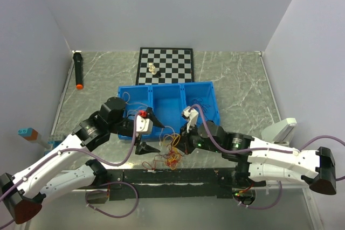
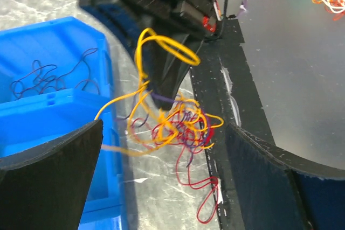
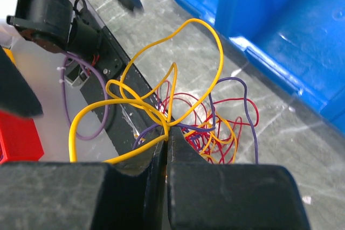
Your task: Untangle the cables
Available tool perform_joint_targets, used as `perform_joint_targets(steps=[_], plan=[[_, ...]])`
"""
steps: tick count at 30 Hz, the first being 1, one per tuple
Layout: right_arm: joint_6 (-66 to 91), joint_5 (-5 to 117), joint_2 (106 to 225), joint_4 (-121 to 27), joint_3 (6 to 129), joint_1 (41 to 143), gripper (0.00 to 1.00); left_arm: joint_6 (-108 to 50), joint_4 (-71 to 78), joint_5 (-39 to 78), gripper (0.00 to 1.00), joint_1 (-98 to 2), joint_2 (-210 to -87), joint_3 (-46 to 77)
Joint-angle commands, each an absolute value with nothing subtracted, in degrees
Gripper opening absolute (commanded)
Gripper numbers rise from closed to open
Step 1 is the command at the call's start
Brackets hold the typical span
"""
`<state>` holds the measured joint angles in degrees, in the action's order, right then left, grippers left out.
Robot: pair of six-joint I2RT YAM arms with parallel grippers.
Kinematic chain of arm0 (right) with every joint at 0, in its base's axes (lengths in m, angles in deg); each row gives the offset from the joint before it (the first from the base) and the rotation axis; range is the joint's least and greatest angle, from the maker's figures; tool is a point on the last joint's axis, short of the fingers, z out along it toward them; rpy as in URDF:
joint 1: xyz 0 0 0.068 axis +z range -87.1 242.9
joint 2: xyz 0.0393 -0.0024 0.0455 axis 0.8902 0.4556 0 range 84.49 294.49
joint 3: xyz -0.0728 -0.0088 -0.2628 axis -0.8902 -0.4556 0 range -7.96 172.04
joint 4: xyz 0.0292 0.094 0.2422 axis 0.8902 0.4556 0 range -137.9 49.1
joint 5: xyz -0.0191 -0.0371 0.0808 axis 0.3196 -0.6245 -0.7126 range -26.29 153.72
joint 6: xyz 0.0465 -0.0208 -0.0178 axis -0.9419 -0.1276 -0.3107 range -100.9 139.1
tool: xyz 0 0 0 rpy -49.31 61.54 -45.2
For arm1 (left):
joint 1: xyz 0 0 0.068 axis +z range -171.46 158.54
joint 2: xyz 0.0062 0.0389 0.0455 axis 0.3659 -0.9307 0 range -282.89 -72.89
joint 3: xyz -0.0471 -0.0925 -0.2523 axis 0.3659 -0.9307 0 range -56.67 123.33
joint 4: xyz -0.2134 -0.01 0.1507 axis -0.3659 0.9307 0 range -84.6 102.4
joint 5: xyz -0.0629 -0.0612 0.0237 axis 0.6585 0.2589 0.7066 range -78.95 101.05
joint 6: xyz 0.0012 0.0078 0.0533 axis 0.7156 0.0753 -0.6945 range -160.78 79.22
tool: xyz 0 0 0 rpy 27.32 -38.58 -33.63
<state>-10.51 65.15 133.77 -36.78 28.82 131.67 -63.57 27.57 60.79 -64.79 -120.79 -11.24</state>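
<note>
The cables (image 1: 171, 156) are a tangled bunch of yellow, red and purple wires on the table in front of the blue bin. My right gripper (image 3: 168, 133) is shut on yellow and purple strands at the bunch's edge, and yellow loops (image 3: 178, 63) rise above the jaws. Seen from above, the right gripper (image 1: 179, 145) sits just right of the bunch. My left gripper (image 2: 164, 127) stands wide open with the cables (image 2: 178, 125) beyond its fingertips and nothing held. From above, the left gripper (image 1: 150, 133) is just left of the bunch.
A blue three-part bin (image 1: 167, 85) behind the bunch holds loose purple wires (image 2: 48, 76). Farther back, a chessboard (image 1: 172, 57) carries a few pieces. A black marker (image 1: 78, 71) lies at the far left. A black strip (image 1: 172, 176) runs along the table's near edge.
</note>
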Motion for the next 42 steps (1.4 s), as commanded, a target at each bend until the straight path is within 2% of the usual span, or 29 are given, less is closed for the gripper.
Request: perform_joint_targets(steps=[1, 3, 5, 7, 10, 11, 16, 17, 20, 21, 27, 34, 35, 39, 40, 42], plan=[[-8.41, 64.86, 136.17, -41.21, 33.35, 131.98, 0.0, -64.07, 26.76, 62.92, 0.98, -65.76, -121.58, -9.65], [-7.98, 64.51, 136.61, -41.83, 33.79, 131.98, 0.0, -62.15, 25.71, 60.64, 0.96, -66.11, -121.84, -9.74], [-7.54, 64.51, 136.79, -41.57, 34.49, 131.98, 0.0, -60.47, 23.95, 60.01, 0.89, -66.11, -122.02, -10.0], [-7.18, 64.59, 136.7, -41.65, 34.84, 131.98, 0.0, -59.86, 22.63, 58.61, 0.75, -66.37, -122.02, -10.35], [-6.83, 64.16, 136.87, -41.48, 35.46, 131.98, 0.0, -59.06, 20.17, 54.66, 0.47, -66.28, -122.02, -11.14], [-6.74, 64.07, 136.96, -41.65, 35.72, 131.98, 0.0, -58.98, 19.56, 54.12, 0.42, -66.28, -122.02, -11.32], [-6.66, 62.75, 137.14, -41.83, 36.08, 132.07, 0.0, -59.58, 18.58, 52.55, 0.41, -66.29, -122.72, -10.45], [-6.66, 62.75, 137.14, -41.74, 36.08, 131.89, 0.0, -60.29, 18.06, 50.8, 0.35, -66.28, -122.63, -10.01], [-6.74, 62.75, 136.7, -41.66, 35.81, 132.07, 0.0, -61.51, 18.31, 44.9, 0.07, -66.11, -123.42, -7.38], [-6.66, 62.75, 136.61, -41.22, 35.9, 131.89, 0.0, -62.31, 19.02, 44.28, 0.01, -66.11, -123.86, -6.32], [-7.09, 63.19, 136.17, -40.34, 35.2, 132.07, 0.01, -62.05, 22.44, 47.34, 0.01, -65.05, -123.25, -0.52], [-8.24, 63.28, 135.56, -39.99, 33.53, 131.98, 0.05, -61.53, 21.67, 48.41, 0.01, -62.86, -120.96, -0.25], [-8.24, 63.28, 135.82, -39.72, 33.44, 131.98, 0.08, -61.35, 21.14, 48.41, 0.01, -62.77, -120.79, -0.07], [-8.41, 63.28, 136.87, -38.23, 32.65, 131.98, 0.43, -61.52, 19.55, 46.65, 0.01, -62.16, -120.79, 3.34], [-8.67, 63.28, 136.96, -38.14, 32.13, 131.98, 0.5, -61.96, 19.81, 46.39, 0.01, -61.98, -120.87, 5.36], [-9.29, 63.63, 136.62, -38.05, 30.98, 131.98, 0.55, -63.36, 21.47, 46.21, 0.01, -61.54, -121.57, 9.49]])
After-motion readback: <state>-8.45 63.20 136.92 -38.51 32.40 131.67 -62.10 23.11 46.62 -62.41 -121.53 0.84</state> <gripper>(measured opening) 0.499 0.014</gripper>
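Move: The yellow cable loop stands off the right fingertips between the hands, about 4 cm right of the open left hand, 2 cm ahead and a little lower. The red and purple tangle lies on the table some 6 cm right of the left hand, 2 cm back and 16 cm down; the blue tray's middle is 21 cm ahead, 4 cm right, 15 cm down. From the right hand, which still pinches its base, the loop rises about 5 cm left, 2 cm ahead, slightly higher. Left fingers pinch the yellow loop and draw it up and forward about 10 cm; right fingers then release. ##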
